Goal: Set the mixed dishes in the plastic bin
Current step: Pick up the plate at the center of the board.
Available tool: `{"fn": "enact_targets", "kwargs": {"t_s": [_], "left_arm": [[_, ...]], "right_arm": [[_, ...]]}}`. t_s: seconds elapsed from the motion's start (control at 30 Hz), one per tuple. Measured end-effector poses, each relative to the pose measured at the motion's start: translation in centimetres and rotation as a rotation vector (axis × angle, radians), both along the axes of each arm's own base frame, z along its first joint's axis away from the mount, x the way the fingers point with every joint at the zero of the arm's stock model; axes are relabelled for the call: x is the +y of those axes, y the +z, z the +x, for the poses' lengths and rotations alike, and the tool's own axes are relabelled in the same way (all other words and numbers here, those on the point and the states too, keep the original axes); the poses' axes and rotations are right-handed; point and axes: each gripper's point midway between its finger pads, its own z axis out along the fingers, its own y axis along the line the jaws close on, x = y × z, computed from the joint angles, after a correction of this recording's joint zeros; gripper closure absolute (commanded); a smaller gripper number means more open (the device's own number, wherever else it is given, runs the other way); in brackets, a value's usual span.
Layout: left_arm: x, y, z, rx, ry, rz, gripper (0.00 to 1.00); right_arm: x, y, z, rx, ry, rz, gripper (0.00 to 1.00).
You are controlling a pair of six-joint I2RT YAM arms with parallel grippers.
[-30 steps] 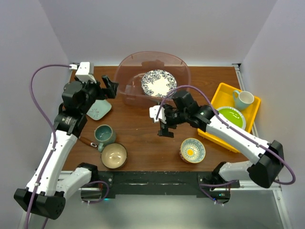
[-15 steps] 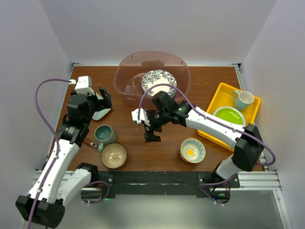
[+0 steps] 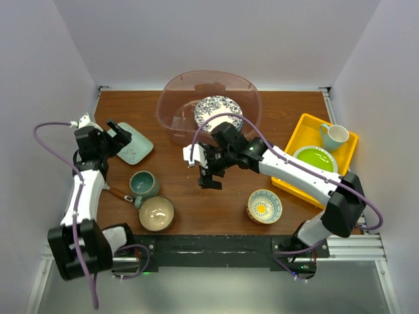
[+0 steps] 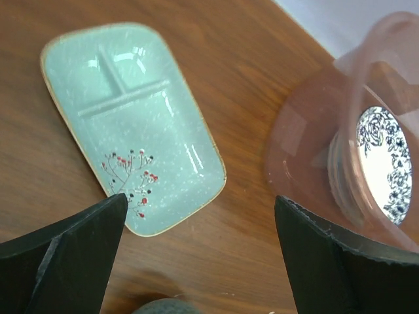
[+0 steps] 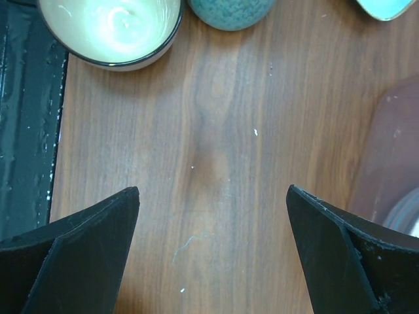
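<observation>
The plastic bin [image 3: 177, 98] stands at the back centre with a blue-patterned plate [image 3: 218, 112] inside it. On the table lie a mint dish [image 3: 135, 145], a teal mug [image 3: 143, 184], a tan bowl [image 3: 156, 212] and a small patterned bowl [image 3: 264, 206]. My left gripper [image 3: 118, 139] is open at the mint dish's left edge. In the left wrist view the mint dish [image 4: 131, 124] lies ahead of the open left gripper [image 4: 200, 216], with the bin [image 4: 314, 144] to the right. My right gripper [image 3: 211, 171] hangs open over bare wood [image 5: 213, 229], with the tan bowl [image 5: 111, 26] and the mug [image 5: 229, 13] beyond it.
A yellow tray [image 3: 302, 124] at the right holds a lime-green plate [image 3: 314, 159] and a pale mug [image 3: 334, 136]. White walls close in the table on the left, back and right. Purple cables loop above both arms.
My left arm has swung left and down, so its gripper now sits at the mint dish's left side. My right gripper has moved left from the table's middle. Both stay open.
</observation>
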Motion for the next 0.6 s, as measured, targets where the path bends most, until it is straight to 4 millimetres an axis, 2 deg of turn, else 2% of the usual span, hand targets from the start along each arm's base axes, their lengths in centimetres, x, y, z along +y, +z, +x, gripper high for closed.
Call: {"fn": "enact_targets", "kwargs": {"t_s": [0.1, 0.2, 0.27, 0.37, 0.6], "left_arm": [[0.3, -3.5, 0.7, 0.091, 0.014, -0.120, 0.06], [0.3, -6.2, 0.8, 0.169, 0.024, -0.192, 0.16], [0.6, -7.2, 1.0, 0.191, 0.036, -0.216, 0.24], [1.5, -8.3, 1.1, 0.209, 0.061, -0.245, 0.29], [3.2, -11.3, 1.3, 0.289, 0.114, -0.273, 0.30]], "right_arm": [[-0.5, 0.9, 0.0, -0.014, -0.008, 0.018, 0.02], [-0.9, 1.7, 0.2, -0.029, -0.018, 0.037, 0.02], [-1.2, 2.0, 0.3, -0.033, -0.024, 0.045, 0.02], [-1.5, 2.1, 0.5, -0.032, -0.031, 0.049, 0.02], [-1.7, 1.8, 0.2, -0.015, -0.023, 0.052, 0.02]]}}
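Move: The pale-green rectangular plate lies about 5 cm ahead of the left hand, neither left nor right of it, roughly 17 cm below. From this hand, the teal mug stands some 11 cm back and 6 cm right, the utensil's wooden handle about 14 cm back and 5 cm left, and the pink bin's middle about 15 cm ahead and 31 cm right. From the right hand, that plate is roughly 13 cm ahead and 31 cm left. Down towards the near-left end of the pale-green rectangular plate goes the left hand, sinking about 11 cm, fast at first, and later easing some 3 cm left. It tips its fingers further down and rolls its left side down, while the wide-open fingers narrow to about three-quarters, not yet gripping. The empty right hand shifts a little up and to its right over the bare board. ##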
